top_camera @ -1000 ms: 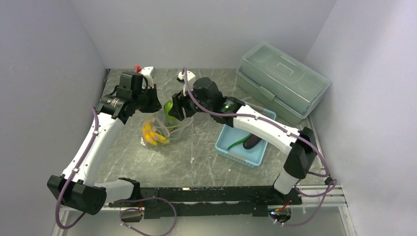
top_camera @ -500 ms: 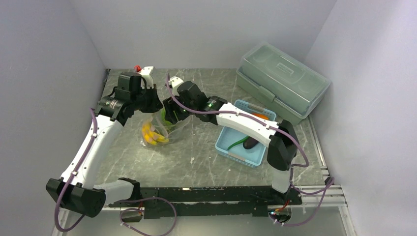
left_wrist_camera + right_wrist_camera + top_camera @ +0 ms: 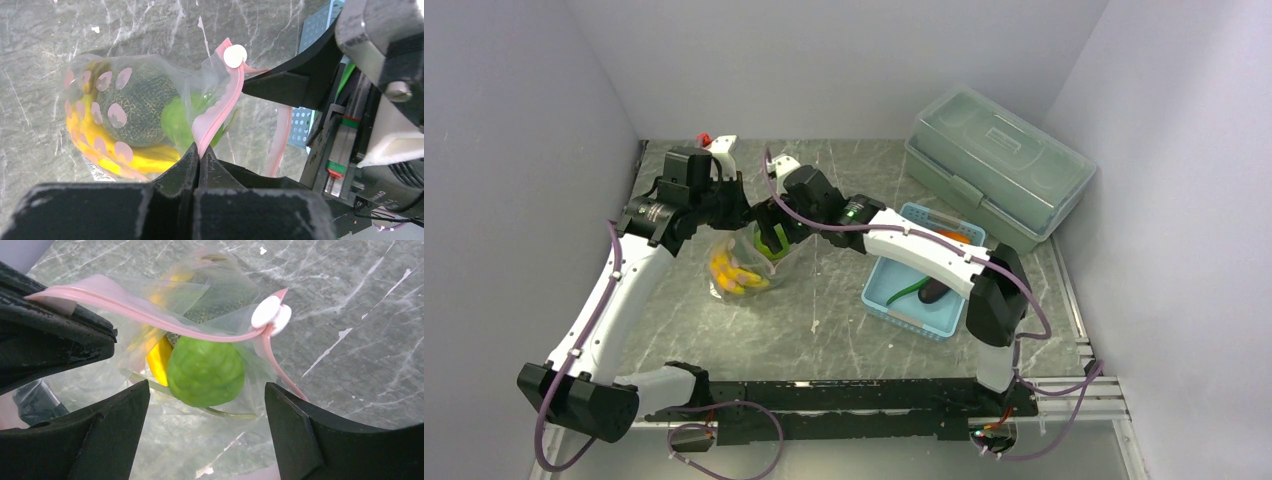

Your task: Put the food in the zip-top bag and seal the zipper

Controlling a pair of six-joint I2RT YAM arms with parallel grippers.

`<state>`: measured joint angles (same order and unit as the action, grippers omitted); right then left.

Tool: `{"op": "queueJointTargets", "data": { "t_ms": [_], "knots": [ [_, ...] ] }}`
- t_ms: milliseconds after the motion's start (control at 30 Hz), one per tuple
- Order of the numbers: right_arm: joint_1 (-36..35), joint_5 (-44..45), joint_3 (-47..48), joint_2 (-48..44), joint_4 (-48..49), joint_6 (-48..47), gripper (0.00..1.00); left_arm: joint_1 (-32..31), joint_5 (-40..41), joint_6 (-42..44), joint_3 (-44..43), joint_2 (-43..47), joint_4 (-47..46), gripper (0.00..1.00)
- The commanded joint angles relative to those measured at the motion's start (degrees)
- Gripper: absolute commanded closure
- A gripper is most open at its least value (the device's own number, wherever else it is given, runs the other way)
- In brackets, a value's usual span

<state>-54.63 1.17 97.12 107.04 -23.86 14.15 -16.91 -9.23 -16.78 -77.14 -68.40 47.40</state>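
The clear zip-top bag (image 3: 742, 268) lies between the two arms. My left gripper (image 3: 200, 155) is shut on its pink zipper (image 3: 222, 107), holding the mouth up. Through the plastic I see the netted melon (image 3: 137, 107), the yellow bananas (image 3: 100, 150) and the lime-green fruit (image 3: 182, 125). My right gripper (image 3: 206, 390) stands open at the bag's mouth. The lime-green fruit (image 3: 205, 371) sits just past its fingertips, under the zipper (image 3: 150, 320), touching neither finger. A white slider (image 3: 271, 312) sits on the strip.
A light blue basket (image 3: 886, 297) at the right holds a purple eggplant (image 3: 934, 291), a thin green vegetable (image 3: 904, 290) and an orange-red piece (image 3: 951, 236). A big lidded grey-green box (image 3: 999, 165) stands at the back right. Walls close in on three sides.
My right arm moved down at the bag's mouth with the lime-green fruit, then its jaws opened and let go of it. The left gripper kept its hold on the zipper.
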Motion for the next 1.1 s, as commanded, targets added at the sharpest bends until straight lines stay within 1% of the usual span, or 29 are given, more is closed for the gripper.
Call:
{"op": "queueJointTargets", "data": {
  "t_ms": [0, 200, 367, 667, 800, 1067],
  "knots": [
    [-0.2, 1.7, -0.2, -4.6, 2.3, 0.1, 0.11, 0.2, -0.9, 1.0, -0.1, 1.0, -2.0, 1.00],
    [-0.2, 2.7, -2.5, -8.3, 2.3, -0.5, 0.09, 0.2, -0.7, 1.0, -0.1, 0.9, -2.0, 1.00],
    [-0.2, 5.4, -6.0, -13.3, 1.8, -1.2, 0.08, 0.2, -0.5, 1.0, -0.1, 0.9, -2.0, 1.00],
    [0.0, 14.1, -14.0, -24.1, 1.8, -1.6, 0.09, 0.2, 0.1, 0.9, 0.0, 0.7, -1.9, 1.00],
    [0.3, 18.4, -16.6, -27.8, 0.5, -1.6, 0.11, 0.2, 0.2, 0.9, 0.0, 0.7, -1.9, 1.00],
    [2.6, 22.9, -21.4, -33.1, -4.5, 1.0, 0.14, 0.2, 0.1, 0.9, 0.0, 0.7, -1.9, 1.00]
  ]
}}
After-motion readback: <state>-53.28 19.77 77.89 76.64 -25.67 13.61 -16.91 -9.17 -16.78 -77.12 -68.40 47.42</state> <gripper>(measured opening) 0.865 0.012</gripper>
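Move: The blue basket with the remaining food is centred some 30 cm to the right gripper's right, straight out level with it and about 17 cm below. From that gripper the eggplant lies roughly 35 cm right and 4 cm back, the red-orange fruit about 39 cm right and 8 cm ahead. The green fruit, already released in the bag, is about 2 cm ahead, 2 cm left and 4 cm below. From the left gripper the basket is some 34 cm right, level ahead, 24 cm below. Lift the right gripper, already open, away from the green fruit and up out of the bag's mouth, then swing it right towards the basket while still climbing: about 14 cm right and 9 cm up in all. Keep the fingers wide, turn the hand some 15 degrees clockwise and raise its tips a little. Hold the left gripper still, pinching the pink zipper edge. ##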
